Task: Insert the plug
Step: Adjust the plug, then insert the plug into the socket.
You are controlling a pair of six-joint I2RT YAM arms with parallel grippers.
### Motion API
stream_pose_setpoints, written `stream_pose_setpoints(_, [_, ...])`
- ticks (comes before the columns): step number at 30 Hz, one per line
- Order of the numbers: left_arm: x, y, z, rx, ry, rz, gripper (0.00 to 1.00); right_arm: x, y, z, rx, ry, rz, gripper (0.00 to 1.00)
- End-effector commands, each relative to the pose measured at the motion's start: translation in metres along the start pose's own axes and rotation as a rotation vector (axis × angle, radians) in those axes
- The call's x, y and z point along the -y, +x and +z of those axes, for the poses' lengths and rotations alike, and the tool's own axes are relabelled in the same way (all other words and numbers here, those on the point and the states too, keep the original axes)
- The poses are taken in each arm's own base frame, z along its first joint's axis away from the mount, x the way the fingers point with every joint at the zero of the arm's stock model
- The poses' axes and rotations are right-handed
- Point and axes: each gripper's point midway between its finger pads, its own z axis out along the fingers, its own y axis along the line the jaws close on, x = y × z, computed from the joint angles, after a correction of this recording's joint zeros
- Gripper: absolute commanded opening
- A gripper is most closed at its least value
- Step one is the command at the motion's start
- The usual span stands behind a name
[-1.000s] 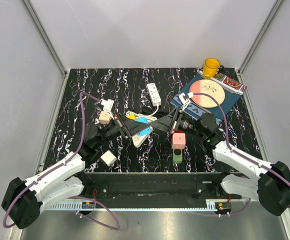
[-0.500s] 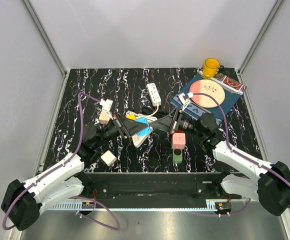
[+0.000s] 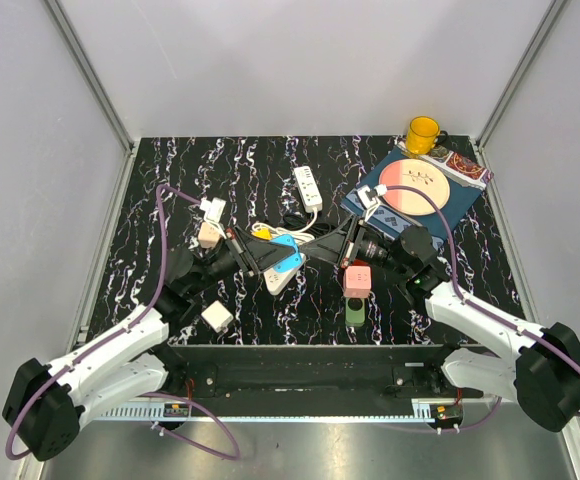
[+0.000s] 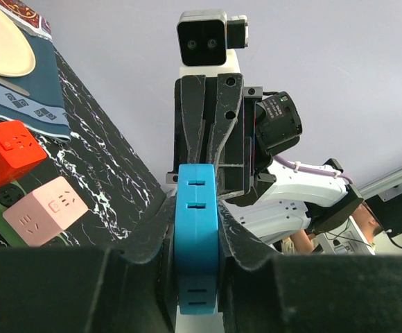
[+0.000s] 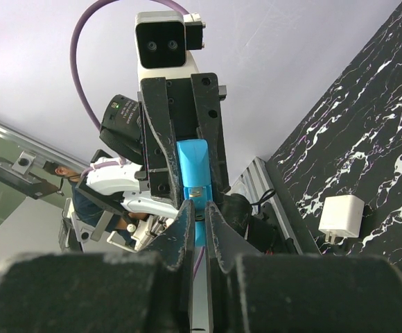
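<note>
A blue power strip (image 4: 196, 243) with pairs of slots is clamped edge-on between my left gripper's (image 4: 196, 208) fingers. From above, the left gripper (image 3: 275, 257) holds this blue strip (image 3: 288, 263) over the middle of the table. My right gripper (image 3: 317, 247) meets it from the right. In the right wrist view the right gripper (image 5: 199, 208) has its tips nearly touching, right at the end of the blue strip (image 5: 192, 166). A small metal piece glints there. The plug is hidden between the tips.
Pink (image 3: 357, 280) and green (image 3: 355, 312) cube sockets sit under the right arm, a white adapter (image 3: 216, 317) lies front left, and a white power strip (image 3: 308, 187) is behind. A plate (image 3: 415, 187) on a blue mat and a yellow mug (image 3: 422, 133) stand back right.
</note>
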Motion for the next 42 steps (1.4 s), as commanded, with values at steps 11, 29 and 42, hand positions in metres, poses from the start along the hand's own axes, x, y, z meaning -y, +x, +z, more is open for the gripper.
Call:
stream_pose_setpoints(11, [0.016,-0.017,-0.004,0.071,0.033,0.073,0.00,0.003,-0.006,0.000,-0.016,0.051,-0.076,0.29])
stream_pose_setpoints(29, [-0.092,-0.015,-0.072,-0.053,-0.749,0.182,0.00,0.150,-0.044,-0.017,-0.191,0.751,-0.436,0.73])
stream_pose_setpoints(42, [-0.134,0.005,-0.115,-0.216,-1.056,0.167,0.00,0.256,0.002,0.005,-0.423,0.837,-0.377,0.71])
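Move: Both hands hold the blue plug high above the table. From the right hand, the white triangular strip lies about 13 cm ahead, 5 cm to the left and 28 cm below; the yellow plug on it is some 15 cm ahead and 10 cm left, and the pink plug 8 cm ahead and 13 cm right. From the left hand, the strip is 13 cm ahead, 2 cm left and as far below, with the white plug 1 cm ahead and 18 cm left. The right hand opens its fingers wide and lets go of the blue plug, goes forward about 13 cm and then mostly down, 22 cm in all, its fingers tilting steeply downward as they come close beside the right-hand corner of the triangular strip. The left hand keeps its pinch on the plug and carries it some 14 cm down and 10 cm to its left, out from between the hands, rolling roughly 60 degrees so that its fingers swing from pointing right to pointing down towards the table. ##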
